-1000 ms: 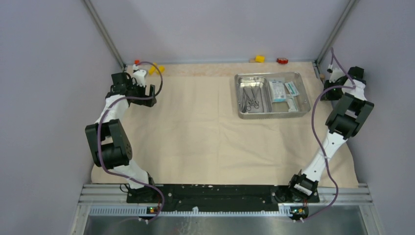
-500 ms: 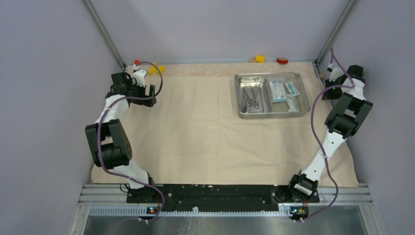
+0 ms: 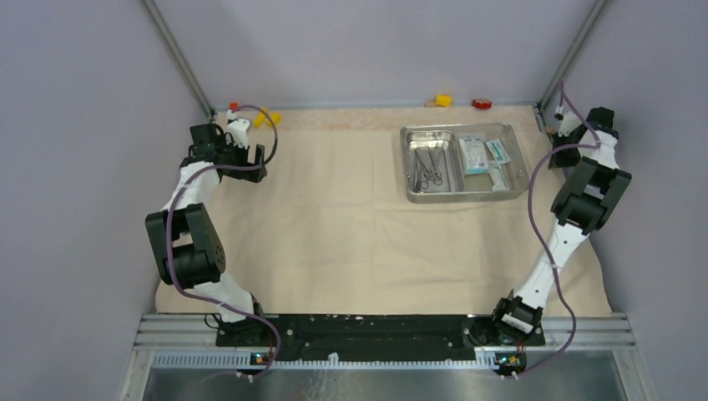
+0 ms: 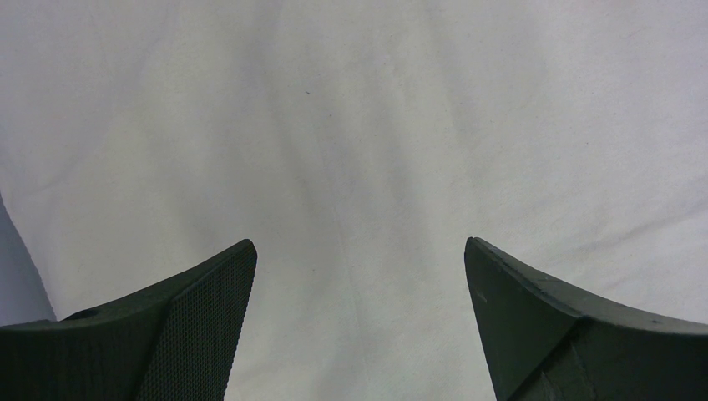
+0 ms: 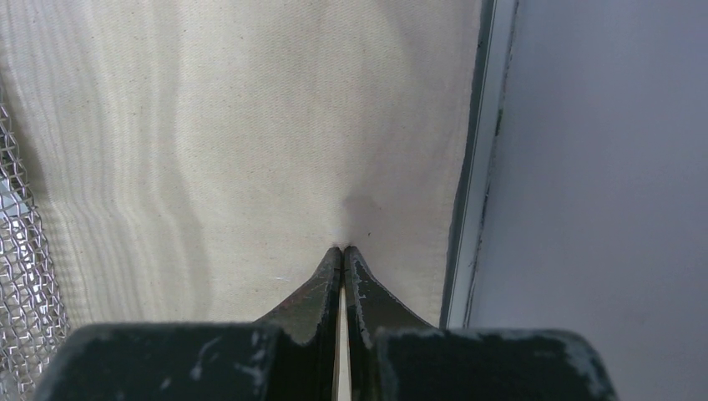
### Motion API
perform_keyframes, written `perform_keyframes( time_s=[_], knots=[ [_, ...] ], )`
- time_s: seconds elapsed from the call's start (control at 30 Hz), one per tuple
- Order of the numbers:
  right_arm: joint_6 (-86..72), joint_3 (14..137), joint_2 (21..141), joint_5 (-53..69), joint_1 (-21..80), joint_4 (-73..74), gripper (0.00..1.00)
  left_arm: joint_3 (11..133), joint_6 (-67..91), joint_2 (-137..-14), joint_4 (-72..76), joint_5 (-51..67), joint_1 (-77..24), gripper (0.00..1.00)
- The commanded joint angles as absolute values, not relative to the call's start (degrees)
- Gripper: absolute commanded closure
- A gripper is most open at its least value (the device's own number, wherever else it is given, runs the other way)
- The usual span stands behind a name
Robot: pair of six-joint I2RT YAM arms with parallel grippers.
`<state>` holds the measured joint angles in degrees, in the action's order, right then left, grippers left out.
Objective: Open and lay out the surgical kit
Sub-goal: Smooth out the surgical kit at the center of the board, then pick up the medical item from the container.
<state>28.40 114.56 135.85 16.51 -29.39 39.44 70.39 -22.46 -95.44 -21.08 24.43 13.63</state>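
The beige cloth wrap lies spread flat over the table. On its far right part stands the steel tray, holding thin metal scissors and forceps on the left and white-and-teal packets on the right. My right gripper is at the cloth's far right edge, beside the tray. In the right wrist view it is shut, tips pinching a small pucker of cloth. My left gripper hovers over the cloth's far left part. Its wide-open jaws hold nothing above bare cloth.
Small yellow blocks and a red one lie along the back edge. A metal frame rail and the grey wall run just right of my right gripper. The tray's mesh side shows at the left.
My right gripper's jaws have closed on the cloth edge, and the right arm has shifted slightly toward the back. The left arm has not moved.
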Motion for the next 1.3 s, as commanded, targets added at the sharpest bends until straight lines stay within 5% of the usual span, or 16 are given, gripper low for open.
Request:
perform_keyframes(
  time_s=[0.0,0.47,0.93,1.1,1.27],
  knots=[
    [28.8,118.3,138.3,13.3,-28.8,35.0,1.0,71.9,-22.7,-96.1,-20.2,24.9,13.9,0.01],
    [28.2,118.8,137.4,13.7,-28.5,36.7,1.0,72.3,-22.7,-96.3,-20.7,25.0,13.9,0.01],
    [32.1,94.2,113.2,18.8,-31.9,29.9,0.42,71.2,-23.7,-96.0,-20.4,24.2,13.9,0.01],
    [38.1,78.7,100.1,20.3,-33.0,29.7,0.39,70.3,-24.3,-94.9,-20.3,24.4,13.9,0.01],
    [47.8,63.5,85.9,19.2,-34.3,32.8,0.46,68.3,-25.0,-93.0,-19.8,24.6,13.9,0.01]
  ],
)
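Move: The right hand has its shut fingertips down on the drape's right edge. The instrument tray's middle lies about 29 cm to its left, roughly level with it, its right rim only some 7 cm off; the red block is about 20 cm farther ahead and 20 cm to the left. From the idle left hand, the drape spot under the right fingers lies nearly 100 cm to the right, about 5 cm ahead and 10 cm below. Still shut on the drape's right edge, the right fingers tug it about 1 cm forward and stop. Then they open to over half and come free of the drape. The hand speeds back towards its base along the tray's right side, some 14 cm, lifting about 9 cm, drifting some 4 cm left and tilting slightly. ##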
